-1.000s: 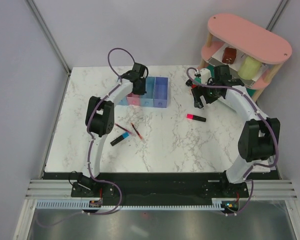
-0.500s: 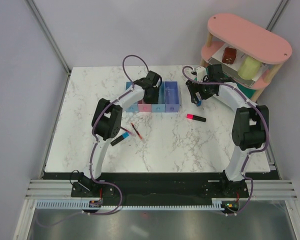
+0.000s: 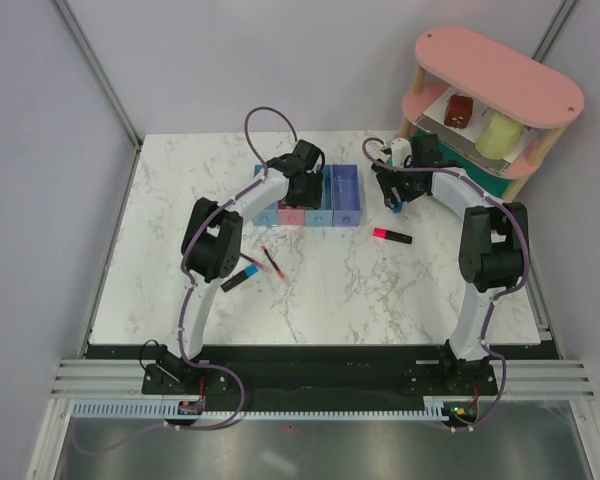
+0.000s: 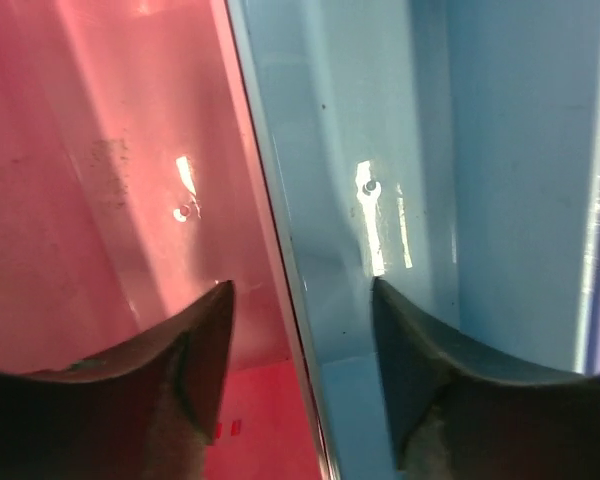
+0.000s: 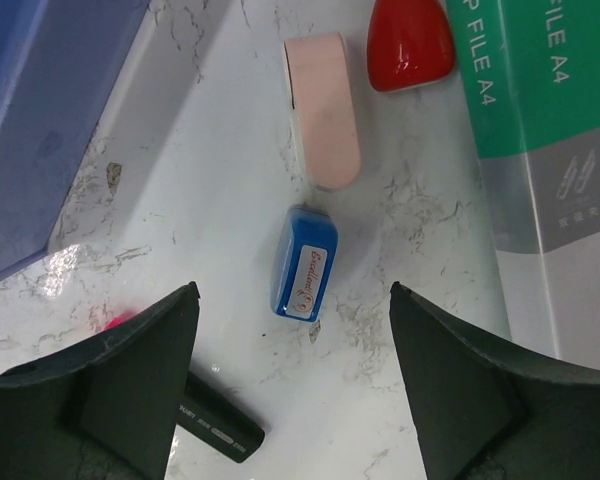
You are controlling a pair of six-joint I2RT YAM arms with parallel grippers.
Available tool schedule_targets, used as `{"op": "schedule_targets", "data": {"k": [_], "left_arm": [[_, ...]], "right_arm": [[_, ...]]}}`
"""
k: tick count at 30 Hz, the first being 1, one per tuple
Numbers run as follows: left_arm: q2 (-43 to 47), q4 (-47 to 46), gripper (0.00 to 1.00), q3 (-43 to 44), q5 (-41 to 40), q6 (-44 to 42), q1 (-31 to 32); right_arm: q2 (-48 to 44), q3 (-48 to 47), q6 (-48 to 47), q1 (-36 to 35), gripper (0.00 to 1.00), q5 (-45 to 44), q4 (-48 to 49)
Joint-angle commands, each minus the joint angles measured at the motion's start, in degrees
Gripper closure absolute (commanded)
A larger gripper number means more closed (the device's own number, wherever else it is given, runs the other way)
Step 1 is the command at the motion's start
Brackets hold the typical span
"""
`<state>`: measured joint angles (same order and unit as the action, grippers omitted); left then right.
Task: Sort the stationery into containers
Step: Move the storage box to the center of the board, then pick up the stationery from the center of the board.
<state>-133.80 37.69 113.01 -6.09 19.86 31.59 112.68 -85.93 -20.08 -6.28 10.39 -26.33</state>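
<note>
The containers (image 3: 346,196) stand in a row at the table's back middle. My left gripper (image 3: 305,184) hangs open right above them. In the left wrist view its tips (image 4: 300,285) straddle the wall between the pink bin (image 4: 100,200) and a light blue bin (image 4: 430,180), holding nothing. My right gripper (image 3: 391,195) is open over a small blue eraser block (image 5: 305,263), not touching it. Beyond the block lie a pinkish block (image 5: 323,108) and a red one (image 5: 410,45). A black marker with a pink end (image 3: 392,236) lies nearby. A blue-ended marker (image 3: 240,278) and two thin red pens (image 3: 271,262) lie front left.
A pink oval two-tier shelf (image 3: 500,80) stands at the back right with a brown block (image 3: 458,110) and a pale green cylinder (image 3: 498,135) on it. A green and white file box (image 5: 525,130) lies under it, close to the erasers. The darker blue bin (image 5: 50,120) is left of the right gripper.
My left gripper has moved right over the bins and opened. My right gripper has shifted back and left toward the small blocks, its jaws a little narrower.
</note>
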Motion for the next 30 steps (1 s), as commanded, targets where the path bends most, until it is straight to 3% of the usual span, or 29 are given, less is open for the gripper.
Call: {"op": "schedule_targets", "data": {"k": [1,6,8,15,21,25,30], "left_arm": [[5.91,0.19,0.29,0.81,-1.56,0.10,-0.22],[8.02,0.19,0.16,0.63,-1.47,-0.43,-0.22],[9.25,0.19,0.15,0.28,-1.21,-0.78,-0.30],[14.25,0.28,0.15,-1.39,0.46,-4.03,-0.74],[19.09,0.54,0.14,-4.55,-0.24,-8.96,-1.45],[22.61,0.63,0.14,-7.97,0.11,-10.53,-2.33],[25.25,0.54,0.14,-10.44,-1.20,-12.38,-2.68]], "right_arm": [[1.84,0.59,1.00,-0.31,0.16,-0.90,3.21],[3.50,0.50,1.62,-0.31,0.22,-1.16,4.44],[3.77,0.59,1.79,-0.31,0.31,-1.43,4.88],[4.56,1.99,2.41,-0.31,0.41,-3.01,7.51],[3.78,2.87,2.85,-0.39,0.67,-2.92,7.52],[1.67,3.75,2.76,-0.40,0.76,-2.92,7.26],[-2.99,4.02,2.50,-0.57,0.79,-3.27,4.54]]}}
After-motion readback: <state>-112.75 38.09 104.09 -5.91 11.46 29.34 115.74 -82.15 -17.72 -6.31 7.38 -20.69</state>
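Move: The left hand is already letting go of the storage box: its fingers straddle the divider between pink and second teal compartments, box middle about 3 cm ahead and 2 below. An orange-tipped pen lies some 16 cm back, 9 left. The blue block lies almost directly beneath the right hand, about 4 cm down; from that hand the pink block is 5 cm ahead, 2 left, the pink-and-black marker 9 cm back, 1 left, the box middle 24 cm left, 2 ahead. Straight up off the divider goes the left hand, its fingers opening wider, clear of the storage box by about 13 cm; on the way it tips outward and, late on, drifts left and slightly back. Meanwhile the right hand sinks about 4 cm onto the blue block, closing as it goes, and pinches it between both fingertips, then holds there. ##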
